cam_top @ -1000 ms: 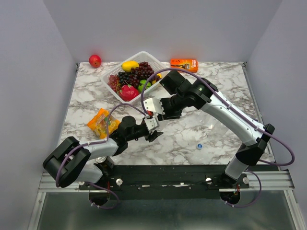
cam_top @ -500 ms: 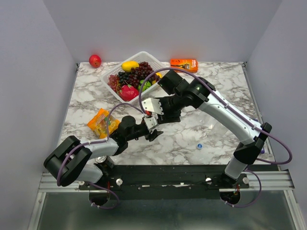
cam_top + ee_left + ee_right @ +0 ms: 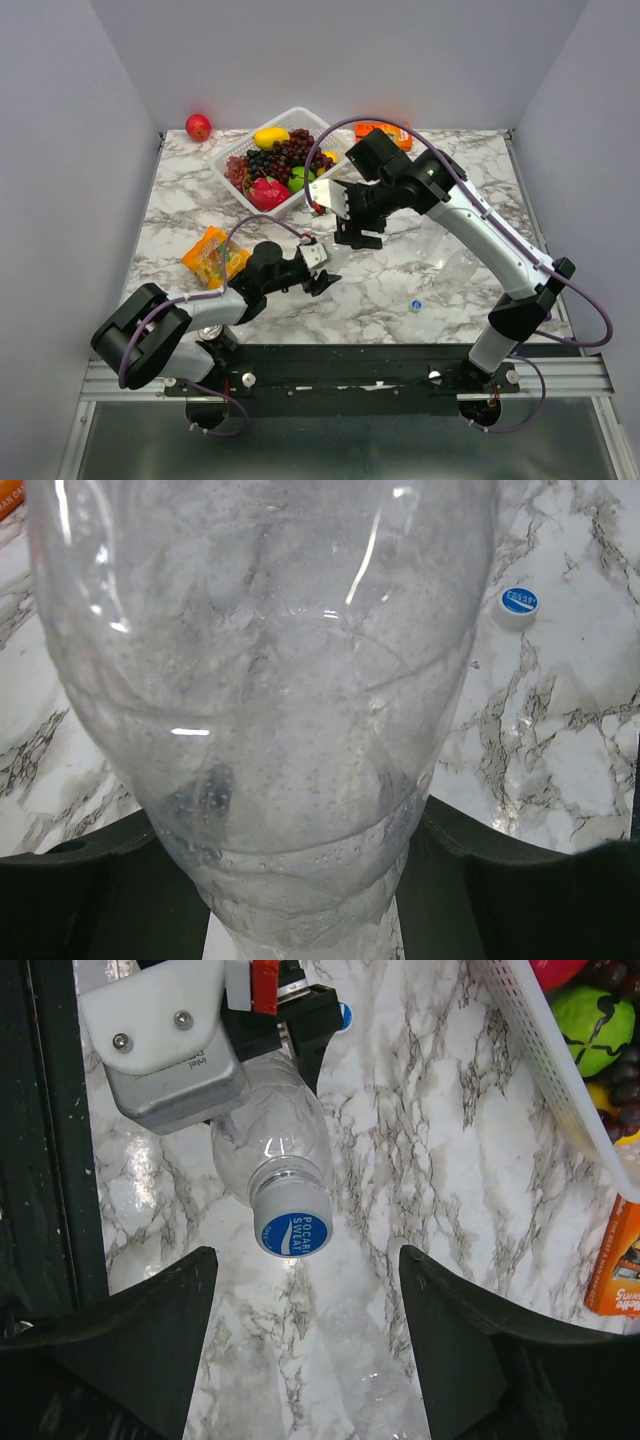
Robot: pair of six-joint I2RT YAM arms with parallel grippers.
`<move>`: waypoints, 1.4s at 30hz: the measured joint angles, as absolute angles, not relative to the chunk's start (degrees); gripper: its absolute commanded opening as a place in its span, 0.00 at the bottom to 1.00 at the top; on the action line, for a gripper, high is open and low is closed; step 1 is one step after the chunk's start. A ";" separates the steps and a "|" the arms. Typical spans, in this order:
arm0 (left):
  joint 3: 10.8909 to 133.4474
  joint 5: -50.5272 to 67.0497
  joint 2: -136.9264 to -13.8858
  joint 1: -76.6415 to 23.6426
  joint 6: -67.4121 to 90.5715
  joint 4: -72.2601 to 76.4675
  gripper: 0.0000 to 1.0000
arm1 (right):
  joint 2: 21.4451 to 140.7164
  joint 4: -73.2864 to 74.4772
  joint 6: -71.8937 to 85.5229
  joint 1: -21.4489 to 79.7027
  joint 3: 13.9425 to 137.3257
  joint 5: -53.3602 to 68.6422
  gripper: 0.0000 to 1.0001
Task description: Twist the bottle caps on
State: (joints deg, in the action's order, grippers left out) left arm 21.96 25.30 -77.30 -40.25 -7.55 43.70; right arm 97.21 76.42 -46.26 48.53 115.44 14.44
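Observation:
My left gripper (image 3: pixel 322 272) is shut on the ribbed body of a clear bottle (image 3: pixel 270 700) that fills the left wrist view. In the right wrist view the bottle (image 3: pixel 268 1145) points at the camera with a blue cap (image 3: pixel 292 1232) sitting on its neck. My right gripper (image 3: pixel 305 1260) is open just behind that cap, touching nothing; in the top view it (image 3: pixel 358 238) hangs above the table's middle. A loose blue cap (image 3: pixel 414 305) lies on the marble and also shows in the left wrist view (image 3: pixel 518 601). A second clear bottle (image 3: pixel 375 1370) seems to lie under the right gripper.
A white basket (image 3: pixel 235 146) of fruit stands at the back, with a red apple (image 3: pixel 198 126) to its left and an orange box (image 3: pixel 385 130) to its right. An orange snack packet (image 3: pixel 215 255) lies left of the left arm.
My right gripper has let go at the bottle's neck, opened, and drawn back toward the far right. The cap stays on the bottle in the left gripper, which has hardly moved.

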 measured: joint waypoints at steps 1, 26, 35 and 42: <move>21.96 25.45 -77.30 -40.25 -7.25 43.75 0.00 | 97.21 76.44 -45.84 48.21 115.44 14.52 0.80; 21.96 26.89 -76.93 -40.25 -7.49 44.88 0.00 | 97.97 76.47 -44.84 48.03 115.70 20.05 0.42; 21.96 26.98 -76.93 -40.25 -9.61 44.49 0.00 | 98.00 76.58 -45.12 48.03 115.74 20.01 0.34; 22.33 23.00 -76.64 -40.38 -13.65 43.55 0.00 | 98.39 76.53 -45.10 48.03 115.55 19.40 0.31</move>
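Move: The bottle cap, already sitting on the upward-slanted bottle that the left hand holds, lies about 2 cm left, 1 cm back and 1 cm below the right hand point. From that hand, one loose cap lies on the table some 13 cm left and 6 cm ahead, another about 13 cm right and 2 cm back, both roughly 27 cm down; an open bottle stands about 15 cm right, 7 cm ahead, 18 cm lower. From the left hand, the bottle cap is about 7 cm right, level in reach, 15 cm above. Around the white bottle cap the wide-open right fingers close to about half their opening and pinch its sides, after the right hand has eased some 1.5 cm back and left onto it, wrist tilting slightly; then it holds there. The left hand keeps its grip on the bottle and, at the very end, shifts about 1 cm forward while tilting the bottle's top some 5 degrees back. ##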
